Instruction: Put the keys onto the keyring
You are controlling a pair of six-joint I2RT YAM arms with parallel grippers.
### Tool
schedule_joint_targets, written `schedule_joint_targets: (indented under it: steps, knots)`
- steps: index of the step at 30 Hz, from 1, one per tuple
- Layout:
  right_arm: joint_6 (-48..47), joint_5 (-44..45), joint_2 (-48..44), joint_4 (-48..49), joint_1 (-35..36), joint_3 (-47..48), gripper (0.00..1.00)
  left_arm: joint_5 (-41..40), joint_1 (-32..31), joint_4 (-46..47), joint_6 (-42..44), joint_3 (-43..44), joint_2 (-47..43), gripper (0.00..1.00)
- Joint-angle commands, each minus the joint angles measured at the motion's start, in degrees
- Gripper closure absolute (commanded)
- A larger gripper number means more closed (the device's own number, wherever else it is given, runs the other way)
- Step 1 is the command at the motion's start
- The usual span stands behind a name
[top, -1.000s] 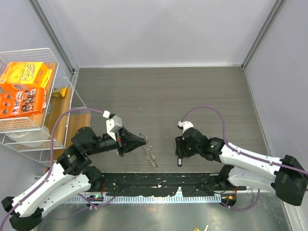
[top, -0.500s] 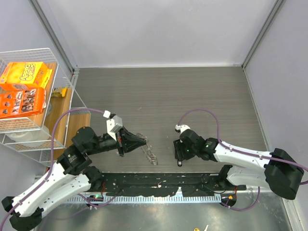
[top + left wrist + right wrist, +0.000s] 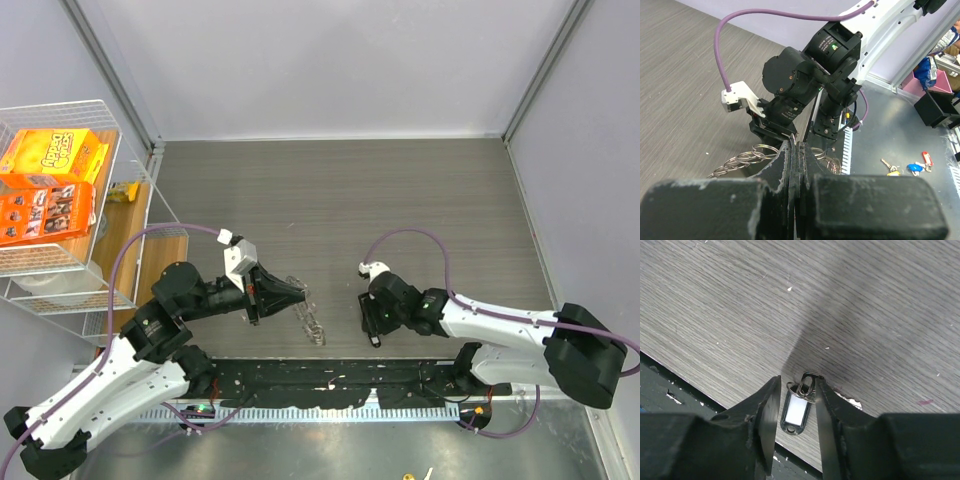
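Observation:
The keyring [image 3: 312, 325] is a chain of thin metal rings hanging in the air from my left gripper [image 3: 296, 292]. In the left wrist view that gripper [image 3: 796, 149] is shut on one ring's wire, and linked rings [image 3: 747, 157] hang to its left. The key [image 3: 796, 414], a small black tag with a white label and a metal loop [image 3: 806, 383], lies flat near the table's front edge. My right gripper [image 3: 796, 385] is open, low over it, one finger on each side. The right finger [image 3: 822, 395] touches the loop. In the top view my right gripper [image 3: 374, 332] covers all but the near end of the key.
A wire basket [image 3: 120, 150] with orange cereal boxes stands at the left. A black strip [image 3: 330, 380] runs along the table's near edge, close below the key. Loose keys with coloured tags [image 3: 902, 167] lie on the metal surface beyond that edge.
My right gripper has moved slightly nearer, down around the key, and its jaws have narrowed. The left arm with the keyring has barely moved.

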Motion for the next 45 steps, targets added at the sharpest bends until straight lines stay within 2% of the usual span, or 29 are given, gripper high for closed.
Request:
schedule_joint_targets:
  steps: [1,4,9,22,34,45]
  knots:
    - [0.0,1.6,0.3,0.6,1.0,0.8,0.65,0.9,0.0,2.8,0.1,0.7,-0.3,1.00]
    - [0.0,2.0,0.0,0.3,1.4,0.8,0.73,0.9,0.0,2.8,0.1,0.6,-0.2,1.00]
    - [0.1,3.4,-1.2,-0.3,2.3,0.7,0.95,0.9,0.0,2.7,0.2,0.6,-0.4,1.00]
    - [0.5,8.4,-11.6,-8.5,5.1,6.9,0.94,1.2,0.0,2.8,0.1,0.8,0.0,1.00]
    - [-6.2,-4.2,-23.3,-9.2,5.4,14.2,0.94,-0.3,0.0,3.4,0.2,1.3,0.5,1.00]
    - [-13.7,-13.5,-23.4,-8.0,5.4,23.6,0.94,-1.2,-0.1,4.6,0.3,1.0,0.9,1.00]
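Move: The keys lie on the table almost between the right hand's open fingers, their middle roughly 1 cm back from the hand point and about 1 cm below it. The keyring, already held in the left hand, is about 11 cm to the right hand's left, some 4 cm back and 24 cm higher. The table's front edge runs about 7 cm straight back, 2 cm lower. For the left hand the keys are about 12 cm to its right, 2 cm ahead and 29 cm down. The right fingers shut on the keys at the tabletop while that hand eases back about half a centimetre. It then lifts them straight off the table, speeding up to rise some 21 cm and drifting about 4 cm left towards the keyring. On the way up the wrist swings some 40 degrees, so the downward fingertips come up to point more to the left. The left hand stays in place, keeping its pinch on the keyring. ##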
